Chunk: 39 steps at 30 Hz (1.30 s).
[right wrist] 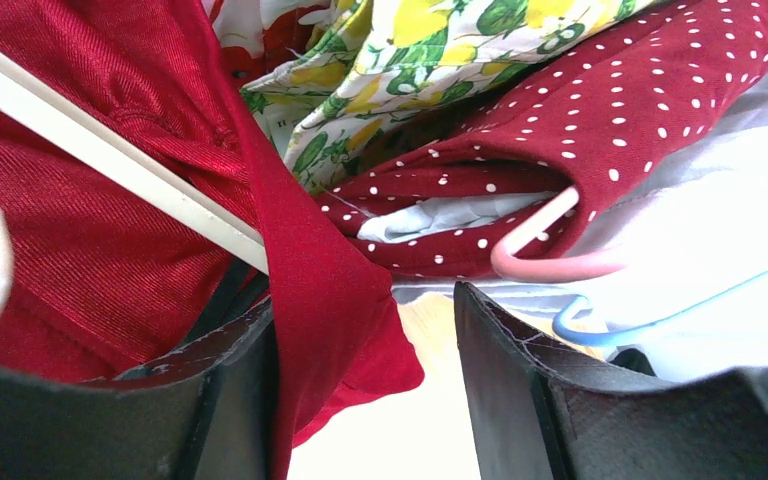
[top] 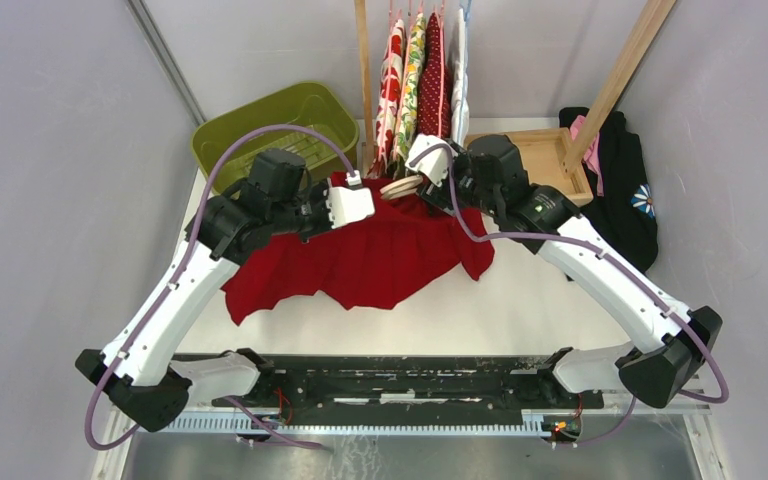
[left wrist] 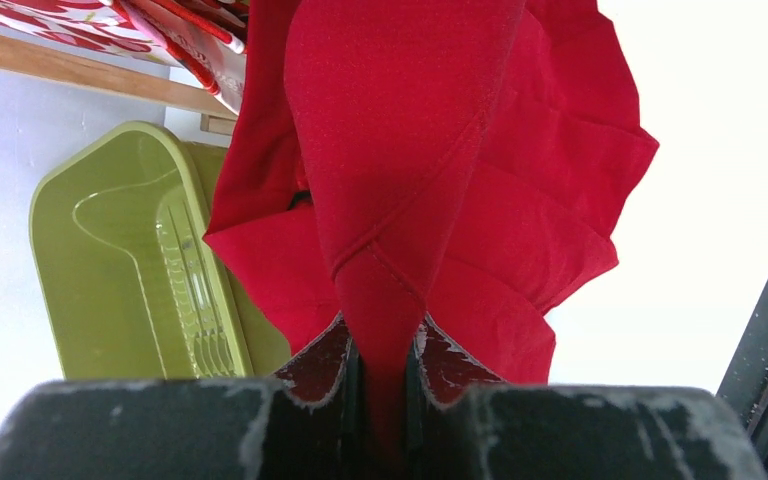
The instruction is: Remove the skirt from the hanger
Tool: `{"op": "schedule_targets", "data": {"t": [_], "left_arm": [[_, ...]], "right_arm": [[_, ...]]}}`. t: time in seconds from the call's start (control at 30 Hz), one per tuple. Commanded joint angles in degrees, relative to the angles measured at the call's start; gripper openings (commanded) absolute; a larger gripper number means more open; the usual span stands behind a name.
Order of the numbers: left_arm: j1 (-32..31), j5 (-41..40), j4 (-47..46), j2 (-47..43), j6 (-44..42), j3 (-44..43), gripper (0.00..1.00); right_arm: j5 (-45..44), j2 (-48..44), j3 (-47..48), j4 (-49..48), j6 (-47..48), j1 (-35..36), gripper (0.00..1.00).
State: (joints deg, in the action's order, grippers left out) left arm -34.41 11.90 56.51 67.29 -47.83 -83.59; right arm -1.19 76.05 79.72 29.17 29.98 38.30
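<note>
The red skirt (top: 360,255) lies spread over the middle of the table, its top edge lifted toward the rack. My left gripper (top: 358,203) is shut on a fold of the skirt (left wrist: 410,150), and the cloth runs straight up from between its jaws (left wrist: 385,385). My right gripper (top: 422,172) stands open at the skirt's top right, beside the pale hanger (top: 405,186). In the right wrist view the hanger's cream bar (right wrist: 110,150) crosses the red cloth diagonally. A red band of the skirt (right wrist: 305,290) hangs against the left finger of the right gripper (right wrist: 365,385), unpinched.
A green basin (top: 275,125) sits at the back left. Several patterned garments (top: 420,80) hang on the wooden rack behind the grippers, with pink (right wrist: 550,262) and blue (right wrist: 660,310) hangers. A wooden box (top: 535,150) and a black garment (top: 625,195) lie at the back right.
</note>
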Motion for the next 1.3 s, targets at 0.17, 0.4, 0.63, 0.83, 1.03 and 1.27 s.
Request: {"op": "schedule_targets", "data": {"t": [0.17, 0.4, 0.63, 0.83, 1.03, 1.27], "left_arm": [[-0.6, 4.3, -7.1, -2.9, -1.3, -0.7, 0.03], [-0.5, 6.4, -6.4, 0.0, -1.9, -5.5, 0.03], [-0.7, 9.3, -6.1, 0.7, -1.4, -5.5, 0.03], [-0.6, 12.6, -6.1, 0.4, -0.7, -5.3, 0.03], [-0.7, 13.1, -6.3, 0.6, -0.6, -4.7, 0.03], [-0.7, 12.8, -7.2, 1.0, -0.5, -4.5, 0.03]], "right_arm": [[4.6, -1.6, 2.6, -0.3, 2.6, -0.4, 0.62], [14.5, -5.3, 2.0, 6.0, 7.6, -0.4, 0.65], [24.4, -7.6, 3.0, 8.9, 11.8, 0.0, 0.64], [26.9, -8.1, 2.1, 9.7, 14.0, 0.4, 0.64], [27.8, -6.5, 2.5, 8.3, 13.4, 1.3, 0.64], [28.4, -4.4, 2.9, 7.1, 12.3, 2.4, 0.62]]}}
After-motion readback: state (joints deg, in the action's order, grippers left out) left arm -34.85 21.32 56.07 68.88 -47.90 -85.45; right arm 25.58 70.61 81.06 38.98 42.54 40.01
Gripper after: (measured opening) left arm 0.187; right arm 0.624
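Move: The wooden hanger, still inside the red skirt, has its middle about 8 cm left of my open right hand, 2 cm back and 2 cm lower. The dotted skirt hangs some 13 cm ahead and 1 cm left of that hand, the lemon skirt 13 cm ahead and 6 cm left. From my left hand, which already pinches the skirt, the hanger lies about 10 cm right, 4 cm ahead. I draw my right hand back from beside the hanging clothes, about 9 cm towards my base and across the red skirt, turning it some 30 degrees counter-clockwise so the open fingers swing to point left along the hanger bar; it also drifts 4 cm left. My left hand keeps its pinch on the skirt and eases 3 cm right. ##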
